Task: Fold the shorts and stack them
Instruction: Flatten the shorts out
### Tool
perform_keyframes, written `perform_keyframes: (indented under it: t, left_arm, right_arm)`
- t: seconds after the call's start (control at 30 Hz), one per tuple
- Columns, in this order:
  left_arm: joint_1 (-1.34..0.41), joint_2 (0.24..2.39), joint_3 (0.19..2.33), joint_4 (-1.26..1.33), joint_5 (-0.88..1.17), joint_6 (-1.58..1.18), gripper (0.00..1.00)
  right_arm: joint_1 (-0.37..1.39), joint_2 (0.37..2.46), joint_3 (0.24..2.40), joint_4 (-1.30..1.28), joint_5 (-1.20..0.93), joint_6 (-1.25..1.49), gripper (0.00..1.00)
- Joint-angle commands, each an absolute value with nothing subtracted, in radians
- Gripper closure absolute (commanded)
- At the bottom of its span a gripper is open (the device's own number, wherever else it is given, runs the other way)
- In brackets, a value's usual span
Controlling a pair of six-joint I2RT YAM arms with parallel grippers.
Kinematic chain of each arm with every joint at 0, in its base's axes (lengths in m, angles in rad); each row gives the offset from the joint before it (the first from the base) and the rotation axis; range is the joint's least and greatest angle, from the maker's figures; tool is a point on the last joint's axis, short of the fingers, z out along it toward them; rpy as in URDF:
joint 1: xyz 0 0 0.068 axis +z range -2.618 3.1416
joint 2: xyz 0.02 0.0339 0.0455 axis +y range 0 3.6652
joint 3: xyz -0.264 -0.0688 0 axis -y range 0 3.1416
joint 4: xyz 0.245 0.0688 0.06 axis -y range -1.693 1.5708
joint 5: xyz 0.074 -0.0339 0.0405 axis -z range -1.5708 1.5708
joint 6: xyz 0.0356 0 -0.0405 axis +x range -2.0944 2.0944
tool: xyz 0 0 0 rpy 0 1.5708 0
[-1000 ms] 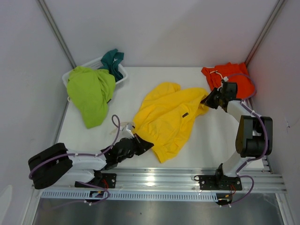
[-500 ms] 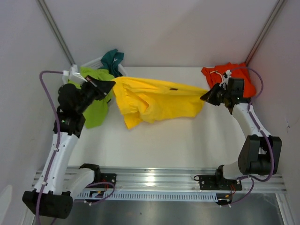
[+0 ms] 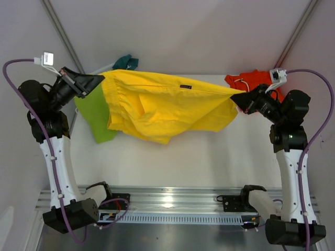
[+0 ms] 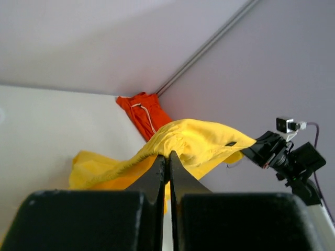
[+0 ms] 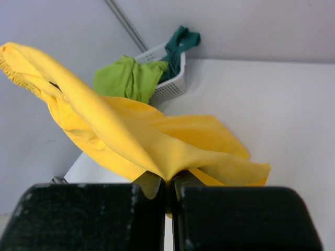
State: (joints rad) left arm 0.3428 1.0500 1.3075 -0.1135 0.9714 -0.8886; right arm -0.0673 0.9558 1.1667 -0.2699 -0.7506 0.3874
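Note:
The yellow shorts (image 3: 162, 104) hang stretched in the air between both arms, high above the table, their small dark label (image 3: 184, 87) near the top hem. My left gripper (image 3: 99, 79) is shut on their left corner, and the right gripper (image 3: 236, 97) is shut on the right corner. From the left wrist, the yellow fabric (image 4: 193, 144) is pinched at my left gripper (image 4: 168, 155). The right wrist view shows the cloth (image 5: 146, 141) clamped in my right gripper (image 5: 169, 180). The orange shorts (image 3: 250, 83) with a white drawstring lie at the back right corner.
A white basket (image 5: 166, 86) stands at the back left with lime-green shorts (image 3: 91, 117) draped over it and teal shorts (image 3: 125, 61) behind. The white table (image 3: 209, 157) lies under the hanging cloth. Grey walls close in on three sides.
Both arms have risen and spread apart, lifting the yellow shorts off the table and pulling them wide. The left arm swung from the front edge up to the back left.

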Motion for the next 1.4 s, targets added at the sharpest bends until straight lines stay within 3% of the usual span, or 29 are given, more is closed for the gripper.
perform_keyframes:
  t: [0.0, 0.13, 0.33, 0.7, 0.93, 1.13, 1.23, 1.37]
  left_arm:
    - [0.422, 1.023, 1.401, 0.177, 1.101, -1.063, 1.00]
    - [0.489, 1.051, 1.428, 0.439, 1.138, -1.310, 1.00]
    - [0.540, 1.121, 1.633, 0.603, 1.158, -1.543, 1.00]
    - [0.543, 1.017, 1.669, 0.565, 1.120, -1.491, 1.00]
    - [0.543, 1.097, 1.799, 0.439, 1.014, -1.356, 1.00]
    - [0.421, 1.181, 1.642, 0.425, 0.967, -1.213, 1.00]
    - [0.289, 1.212, 1.556, 0.284, 0.879, -1.006, 1.00]
    - [0.219, 1.293, 1.395, 0.386, 0.795, -0.979, 1.00]
  right_arm:
    - [-0.077, 0.864, 1.197, -0.155, -0.825, 0.370, 1.00]
    - [-0.069, 0.781, 1.195, -0.109, -0.895, 0.338, 1.00]
    - [-0.005, 0.701, 1.302, -0.190, -0.956, 0.250, 1.00]
    - [0.113, 0.563, 1.500, -0.429, -0.737, 0.161, 1.00]
    - [0.179, 0.687, 1.500, -0.486, -0.491, 0.143, 1.00]
    - [0.177, 0.877, 1.430, -0.480, -0.380, 0.198, 1.00]
    - [0.100, 0.942, 1.358, -0.408, -0.449, 0.270, 1.00]
    - [0.009, 1.023, 1.247, -0.287, -0.543, 0.348, 1.00]
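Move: The left hand grips one upper corner of the yellow shorts; their middle hangs about 22 cm to its right and 12 cm lower, roughly 3 cm back. The clear table middle lies about 8 cm ahead, 22 cm right and 45 cm below, with the green garment some 15 cm ahead, 8 cm left and 38 cm down. From the right hand, the table middle is about 8 cm ahead, 24 cm left and 38 cm down; the red garment is about 30 cm ahead, 20 cm right and 36 cm down. Both hands keep their pinch on the two upper corners of the yellow shorts and swing them up and back towards the bases, the left rising about 20 cm while drawing back 14, the right drawing back about 23 cm while rising 17, fingers tipping upward some 35 to 45 degrees. Then both whip forward and down over the table, fingers tipping down again, the right dropping all the way to its starting height and the left still about 9 cm above its own, both finishing 2 to 3 cm farther forward than they began. ##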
